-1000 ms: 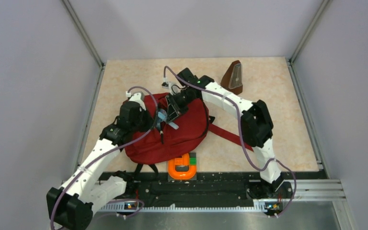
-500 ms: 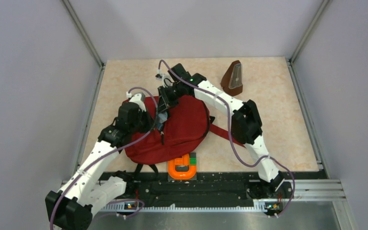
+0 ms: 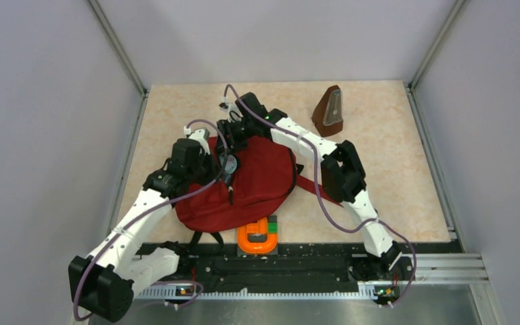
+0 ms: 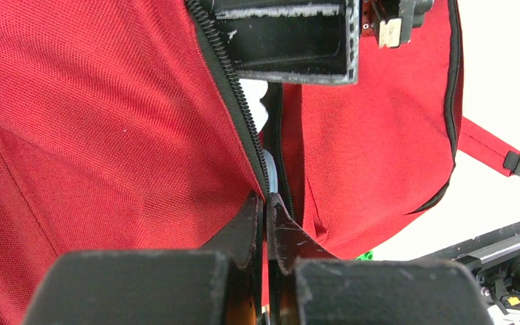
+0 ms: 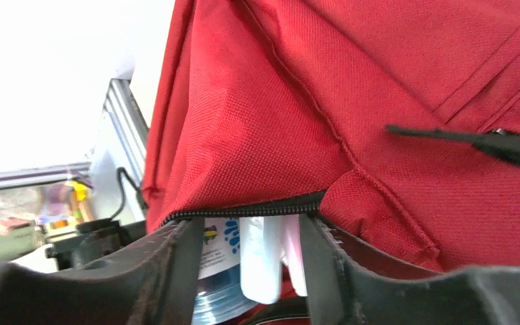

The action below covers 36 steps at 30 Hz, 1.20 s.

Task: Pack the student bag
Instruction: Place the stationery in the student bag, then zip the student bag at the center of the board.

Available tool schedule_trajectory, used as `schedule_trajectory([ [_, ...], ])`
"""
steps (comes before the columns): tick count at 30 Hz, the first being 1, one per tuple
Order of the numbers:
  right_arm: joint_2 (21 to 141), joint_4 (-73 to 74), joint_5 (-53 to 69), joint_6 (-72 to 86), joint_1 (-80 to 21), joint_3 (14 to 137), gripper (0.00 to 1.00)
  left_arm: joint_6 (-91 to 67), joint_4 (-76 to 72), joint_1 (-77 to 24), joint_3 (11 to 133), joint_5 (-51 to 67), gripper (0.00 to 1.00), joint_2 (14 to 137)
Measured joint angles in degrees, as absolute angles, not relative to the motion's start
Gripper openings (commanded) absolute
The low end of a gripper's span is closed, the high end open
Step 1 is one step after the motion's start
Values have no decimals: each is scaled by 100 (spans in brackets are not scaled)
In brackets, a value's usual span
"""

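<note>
The student bag [image 3: 261, 186], a dark-red fabric backpack, lies on the table in front of both arms, and its long red strap [image 3: 319, 191] trails to the right. My left gripper [image 4: 265, 200] is shut on the bag's fabric right beside the black zipper [image 4: 233, 81], at the left side of the opening [image 3: 225, 168]. My right gripper [image 5: 250, 227] is at the bag's far edge [image 3: 234, 132], jaws apart, straddling a white object [image 5: 261, 261] and a clear labelled bottle [image 5: 213, 271]. Both of these sit just under the zipper edge [image 5: 244, 208].
A brown pyramid-shaped metronome [image 3: 329, 110] stands at the back right. An orange U-shaped piece [image 3: 256, 241] with a green block [image 3: 271, 226] lies against the bag's near edge. Metal rails border the table's sides and front.
My right gripper has moved from over the bag's middle to its far edge, and its jaws have spread apart. The left gripper has kept its pinch, shifting slightly.
</note>
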<state>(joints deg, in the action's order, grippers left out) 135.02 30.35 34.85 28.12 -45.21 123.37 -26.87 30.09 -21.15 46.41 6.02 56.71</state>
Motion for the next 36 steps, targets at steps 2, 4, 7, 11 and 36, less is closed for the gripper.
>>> schedule_trajectory([
  [2,13502,3006,3417,2768,-4521,12337,62,-2689,3076,-2112,4733,580,11,5752],
  [4,13502,3046,3361,2696,-4521,12337,64,-2687,3157,-2112,4831,523,35,5800],
  [7,13482,3168,3238,2504,-4521,12326,70,-2692,3326,-2121,4930,523,61,5789],
  [11,13107,3371,3092,2285,-4519,11909,75,-2687,3564,-2139,4960,617,74,5596],
  [36,9306,3236,1946,2467,-4491,8315,74,-4248,4873,-3157,4342,593,77,3752],
])
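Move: The right hand has its already parting fingers around the blue marker inside the front pocket, the marker's middle about 2 cm below it; the blue jar is some 9 cm back, 1 cm right and 5 cm lower. The left hand still grips the pocket's zipper edge, with the zipper pull about 8 cm back, 4 cm right and 3 cm lower. The jar is 3 cm ahead of it, 4 cm right and 4 cm lower. Left hand frees pocket edge, backing 10 cm; right hand leaves marker, moving about 14 cm right, back and up. ##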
